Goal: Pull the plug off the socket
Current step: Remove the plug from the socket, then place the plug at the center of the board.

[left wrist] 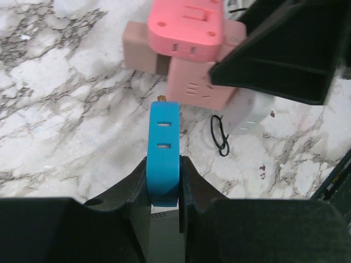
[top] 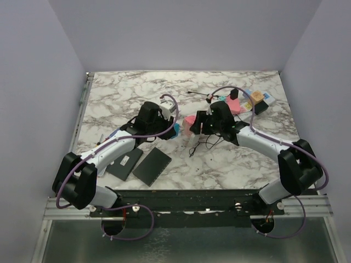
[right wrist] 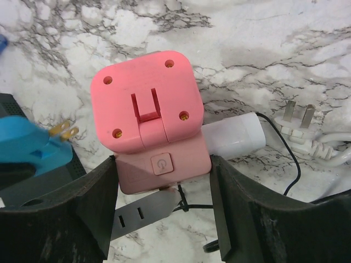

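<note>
The plug (left wrist: 163,148) is a slim blue block, and my left gripper (left wrist: 163,175) is shut on its rear end. Its brass prongs (right wrist: 63,131) stick out bare, a short gap away from the socket. The socket (right wrist: 162,159) shows as a pink block with a power button and a white end (right wrist: 233,134) jutting right. A pink cube (right wrist: 145,98) sits on top of it. My right gripper (right wrist: 163,170) is shut on the pink block, one finger on each side. From above, both grippers meet mid-table, left gripper (top: 173,130) facing right gripper (top: 196,125).
Two flat black pads (top: 152,165) lie near the left arm. A thin black cable (right wrist: 186,205) loops under the socket. A loose white plug (right wrist: 299,118) with its cord lies to the right. Coloured blocks (top: 252,101) sit at the back right.
</note>
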Robot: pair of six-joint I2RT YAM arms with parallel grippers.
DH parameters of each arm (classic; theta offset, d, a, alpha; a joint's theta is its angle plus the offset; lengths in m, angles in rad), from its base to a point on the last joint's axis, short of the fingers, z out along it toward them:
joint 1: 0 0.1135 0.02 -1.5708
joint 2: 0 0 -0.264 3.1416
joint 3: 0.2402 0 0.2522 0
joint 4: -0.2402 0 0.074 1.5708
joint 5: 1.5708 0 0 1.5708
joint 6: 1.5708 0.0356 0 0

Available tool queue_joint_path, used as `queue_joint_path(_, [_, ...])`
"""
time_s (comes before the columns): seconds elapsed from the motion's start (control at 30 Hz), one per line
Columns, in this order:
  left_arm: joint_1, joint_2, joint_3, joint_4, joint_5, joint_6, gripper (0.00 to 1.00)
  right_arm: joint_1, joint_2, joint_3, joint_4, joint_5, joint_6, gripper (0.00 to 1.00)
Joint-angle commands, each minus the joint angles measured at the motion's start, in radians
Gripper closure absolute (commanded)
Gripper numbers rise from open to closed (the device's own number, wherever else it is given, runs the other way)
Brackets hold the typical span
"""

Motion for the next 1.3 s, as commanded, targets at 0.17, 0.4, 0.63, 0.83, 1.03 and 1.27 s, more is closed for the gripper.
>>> queue_joint_path(0.17, [0.175,0.004,0.012,0.048,0.009,-0.044,1.0,0.002,-0.222,-0.037,0.086,0.087,-0.009,1.0])
queue_joint_path(0.4, [0.345,0.086,0.027,0.117,0.048,-0.13,1.0,0.0,-0.341,-0.063,0.07,0.148,-0.075,1.0])
queue_joint_path(0.63, [0.441,0.232,0.105,0.169,0.048,-0.222,1.0,-0.05,-0.462,-0.141,0.069,0.133,-0.102,1.0])
queue_joint_path(0.83, [0.526,0.391,0.195,0.169,0.053,-0.225,1.0,-0.08,-0.546,-0.214,0.078,0.142,-0.1,1.0])
queue_joint_path(1.03, [0.574,0.483,0.236,0.169,0.099,-0.241,1.0,-0.087,-0.592,-0.252,0.079,0.147,-0.096,1.0])
queue_joint_path(1.27, [0.601,0.537,0.231,0.167,0.099,-0.248,0.9,-0.089,-0.6,-0.269,0.087,0.137,-0.077,1.0])
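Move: The left hand already has the blue plug clear of the pink socket, whose middle is about 5 cm ahead, 8 cm right and 3 cm below. The bare table spot it makes for is about 18 cm ahead, 19 cm left and 13 cm below; the pen is some 5 cm ahead and 28 cm left, also 13 cm below. From the right hand, which grips the socket, the blue plug is about 3 cm back, 9 cm left and 2 cm above; the pink tray is roughly 22 cm ahead, 19 cm right and 9 cm below. Keeping its pinch on the blue plug, the left hand sweeps away from the socket to the far left, nearly 20 cm left and about as far forward, sinking some 8 cm after a level start while it swings counter-clockwise by nearly 40 degrees and its fingers tip down a little. The right hand keeps hold of the pink socket, lifts it nearly straight up at first, then carries it right and slightly back, ending about 9 cm higher and 9 cm to the right with the fingers tipped up some 20 degrees, and stops there. ##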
